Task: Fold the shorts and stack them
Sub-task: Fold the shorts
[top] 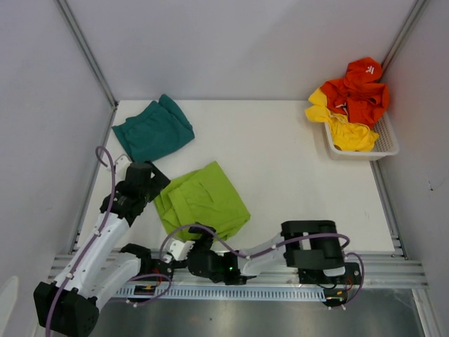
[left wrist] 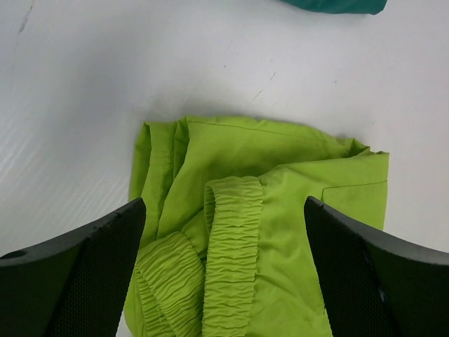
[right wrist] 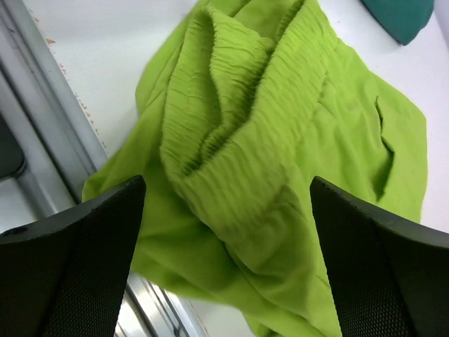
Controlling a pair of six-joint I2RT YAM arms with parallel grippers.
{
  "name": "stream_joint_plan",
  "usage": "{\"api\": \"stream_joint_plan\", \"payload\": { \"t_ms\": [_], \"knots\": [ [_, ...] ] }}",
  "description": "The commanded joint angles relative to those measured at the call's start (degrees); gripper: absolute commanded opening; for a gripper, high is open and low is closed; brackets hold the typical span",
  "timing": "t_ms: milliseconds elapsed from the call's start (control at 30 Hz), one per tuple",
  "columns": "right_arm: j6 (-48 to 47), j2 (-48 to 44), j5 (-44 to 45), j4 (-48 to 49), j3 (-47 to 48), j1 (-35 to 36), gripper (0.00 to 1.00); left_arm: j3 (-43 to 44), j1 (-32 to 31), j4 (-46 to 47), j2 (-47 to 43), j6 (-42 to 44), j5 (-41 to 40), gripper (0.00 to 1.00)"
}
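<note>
The lime green shorts [top: 205,199] lie bunched at the near middle of the table, with the ruched waistband [left wrist: 231,246] folded up on top. Folded teal shorts [top: 153,129] rest at the far left; only an edge of them [left wrist: 337,5] shows in the left wrist view and a corner [right wrist: 401,15] in the right wrist view. My left gripper [top: 156,188] hovers open over the lime shorts' left edge [left wrist: 224,277]. My right gripper [top: 198,235] is open above their near edge [right wrist: 228,260]. Neither holds fabric.
A white basket [top: 384,144] at the far right holds orange [top: 361,90] and yellow [top: 347,130] garments. White walls close in the table on three sides. A metal rail [right wrist: 49,140] runs along the near edge, and the lime shorts overhang it.
</note>
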Motion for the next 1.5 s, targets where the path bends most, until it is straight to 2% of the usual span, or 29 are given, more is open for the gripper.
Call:
{"api": "stream_joint_plan", "payload": {
  "t_ms": [0, 100, 133, 233, 300, 433, 533, 633, 767, 933, 1067, 1200, 1333, 1433, 1467],
  "knots": [
    [8.0, -12.5, -7.4, -6.6, 0.0, -0.9, 0.99, -0.3, 1.1, 3.4, -0.3, 2.9, 1.9, 0.96],
    [13.1, -19.0, -13.6, -13.4, 0.7, -2.0, 0.99, -0.9, 1.2, 3.6, -1.2, 3.3, 2.3, 0.96],
    [15.2, -20.6, -19.3, -16.5, 0.9, -3.0, 0.96, -0.9, 1.2, 3.5, -1.3, 3.6, 2.6, 0.96],
    [24.7, -24.9, -29.9, -21.8, 1.1, -10.0, 0.82, -1.9, 1.2, 3.7, -2.2, 4.0, 5.2, 0.95],
    [28.3, -25.7, -35.7, -23.2, 0.6, -15.7, 0.81, -3.4, 1.2, 4.1, -3.0, 4.2, 7.3, 0.93],
    [30.6, -24.0, -41.2, -28.0, 2.3, -21.1, 0.84, -7.1, 1.2, 4.4, -7.0, 3.1, 11.3, 0.91],
    [35.0, -22.7, -48.2, -28.9, 3.6, -27.9, 0.76, -8.9, 1.2, 4.8, -8.9, 1.5, 13.4, 0.9],
    [36.8, -21.2, -54.4, -31.2, 6.1, -35.2, 0.75, -11.2, 1.2, 7.0, -9.5, -0.3, 16.9, 0.88],
    [36.2, -16.6, -60.8, -38.1, 10.9, -43.2, 0.79, -14.0, 1.2, 8.9, -9.2, -1.2, 18.9, 0.84],
    [36.3, -14.1, -64.7, -38.1, 12.8, -46.5, 0.78, -17.5, 1.2, 9.6, -10.1, -2.9, 17.5, 0.84],
    [36.8, -13.1, -65.2, -36.3, 12.7, -46.5, 0.77, -18.7, 1.2, 15.4, -8.6, -3.7, 16.4, 0.82],
    [36.9, -12.9, -65.7, -35.2, 12.0, -46.3, 0.76, -19.6, 1.2, 21.5, -2.9, -3.1, 15.0, 0.79],
    [36.5, -12.9, -65.4, -35.5, 11.6, -46.2, 0.76, -21.2, 1.2, 28.8, 1.4, -3.5, 15.1, 0.71],
    [36.3, -13.4, -65.4, -35.3, 10.9, -46.4, 0.76, -21.6, 1.2, 32.2, 3.7, -3.2, 14.8, 0.51],
    [36.3, -13.6, -65.4, -35.0, 10.7, -46.6, 0.76, -21.6, 1.2, 32.8, 3.9, -2.9, 14.8, 0.36]
  ]
}}
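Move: From the left hand, the folded-over waistband of the shorts lies about 6 cm to the right, 2 cm back and 11 cm below. The shorts' middle is some 15 cm to its right and level with it, and the folded teal garment about 30 cm ahead and 5 cm left. From the right hand, the shorts' middle lies about 13 cm ahead, 3 cm right and slightly below, with the waistband 9 cm ahead and 5 cm left. Down and to the right, the left hand sinks about 9 cm onto the waistband, swinging back a little and then forward again while its fingers part-close around the band. The right hand lifts from the near edge, arcs forward and to the right over the shorts, settles back lower, and tips some 60 degrees to point down, fingers still wide open, and waits above the cloth. ##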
